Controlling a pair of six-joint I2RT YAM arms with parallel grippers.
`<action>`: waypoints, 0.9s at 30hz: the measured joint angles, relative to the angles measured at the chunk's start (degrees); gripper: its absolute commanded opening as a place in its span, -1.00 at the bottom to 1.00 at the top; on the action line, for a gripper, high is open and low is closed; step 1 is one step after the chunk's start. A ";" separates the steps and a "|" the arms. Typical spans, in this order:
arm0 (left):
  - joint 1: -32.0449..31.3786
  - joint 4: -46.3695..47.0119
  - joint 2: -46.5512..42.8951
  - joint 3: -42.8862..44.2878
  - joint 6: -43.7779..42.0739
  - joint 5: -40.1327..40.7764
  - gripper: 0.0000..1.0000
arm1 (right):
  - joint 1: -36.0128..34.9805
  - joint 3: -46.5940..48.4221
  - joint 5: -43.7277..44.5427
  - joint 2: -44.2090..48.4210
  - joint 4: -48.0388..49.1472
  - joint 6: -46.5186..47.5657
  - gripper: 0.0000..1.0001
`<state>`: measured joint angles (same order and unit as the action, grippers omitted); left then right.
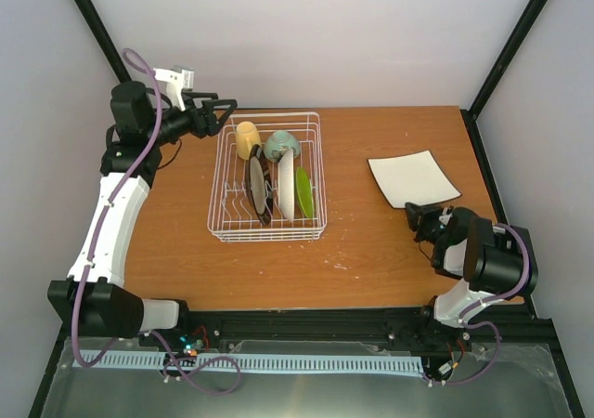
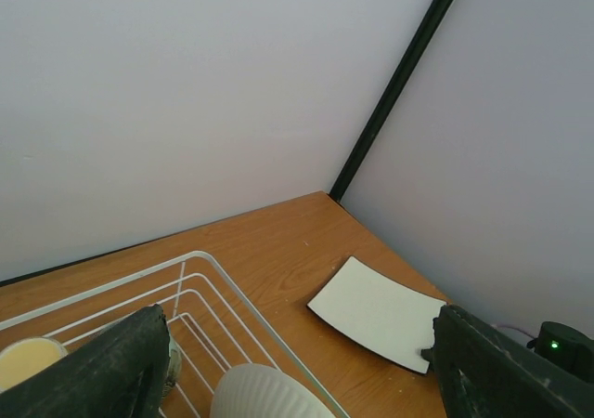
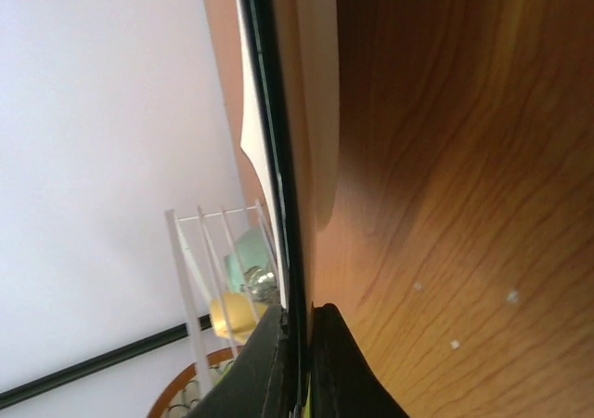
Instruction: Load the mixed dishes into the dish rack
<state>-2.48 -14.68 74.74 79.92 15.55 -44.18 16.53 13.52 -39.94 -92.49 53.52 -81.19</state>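
The square white plate (image 1: 413, 178) is held up just above the wooden table at the right. My right gripper (image 1: 419, 218) is shut on its near corner. In the right wrist view the plate's dark edge (image 3: 281, 158) runs between the closed fingers of the gripper (image 3: 302, 318). The white wire dish rack (image 1: 220, 172) holds a yellow cup (image 1: 247, 137), a pale mint bowl (image 1: 281, 145), a dark-rimmed plate (image 1: 259, 186), a cream plate (image 1: 287, 184) and a lime-green plate (image 1: 303, 192), the plates standing on edge. My left gripper (image 1: 223, 111) hangs open and empty over the rack's far left corner.
Black frame posts rise at the back corners (image 1: 506, 51), with white walls close behind. The table's right edge (image 1: 478, 172) runs just beyond the square plate. In the left wrist view the rack rim (image 2: 232, 288) and the square plate (image 2: 376, 311) show between the fingers.
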 measured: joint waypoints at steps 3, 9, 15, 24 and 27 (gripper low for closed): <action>0.00 0.52 0.50 0.00 0.44 -1.77 0.56 | -0.35 -0.74 -1.11 0.11 3.45 -3.98 -0.94; -0.20 3.15 2.93 -0.37 2.03 -7.48 0.56 | -0.79 -1.95 -3.06 3.58 7.28 -9.40 -0.94; -2.64 6.45 6.01 -0.59 4.13 -13.09 0.55 | -0.81 -2.58 -4.63 8.20 11.19 -12.13 -0.94; -14.19 1.60 16.52 6.32 2.49 -17.18 0.59 | -0.83 -3.78 -6.99 13.27 13.31 -14.38 -0.94; -15.87 -0.76 20.39 9.27 1.81 -18.21 0.59 | -0.83 -3.78 -7.52 15.76 12.46 -14.43 -0.94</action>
<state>-18.35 -15.44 95.13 89.19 17.37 -62.39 15.70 9.74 -47.46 -76.73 65.98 -95.61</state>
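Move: The left hand, empty and open high over the rack, has the white square plate roughly 54 cm to its right, 5 cm ahead and 36 cm below. From it the mug lies some 16 cm ahead and the mint bowl 14 cm ahead, 11 cm right, both about 32 cm down. The right hand already pinches the plate's near edge; the rack's middle is about 44 cm to its left, 8 cm ahead and near its height, the green plate 32 cm left, 4 cm ahead. Keeping its pinch on the near edge of the white square plate, the right hand lifts it some 10 cm, edging slightly left and tipping the fingers upward. Meanwhile the open left hand sweeps right over the rack towards the plate, about 15 cm and sinking as it goes, swinging some 35 degrees clockwise and tilting a little down. ##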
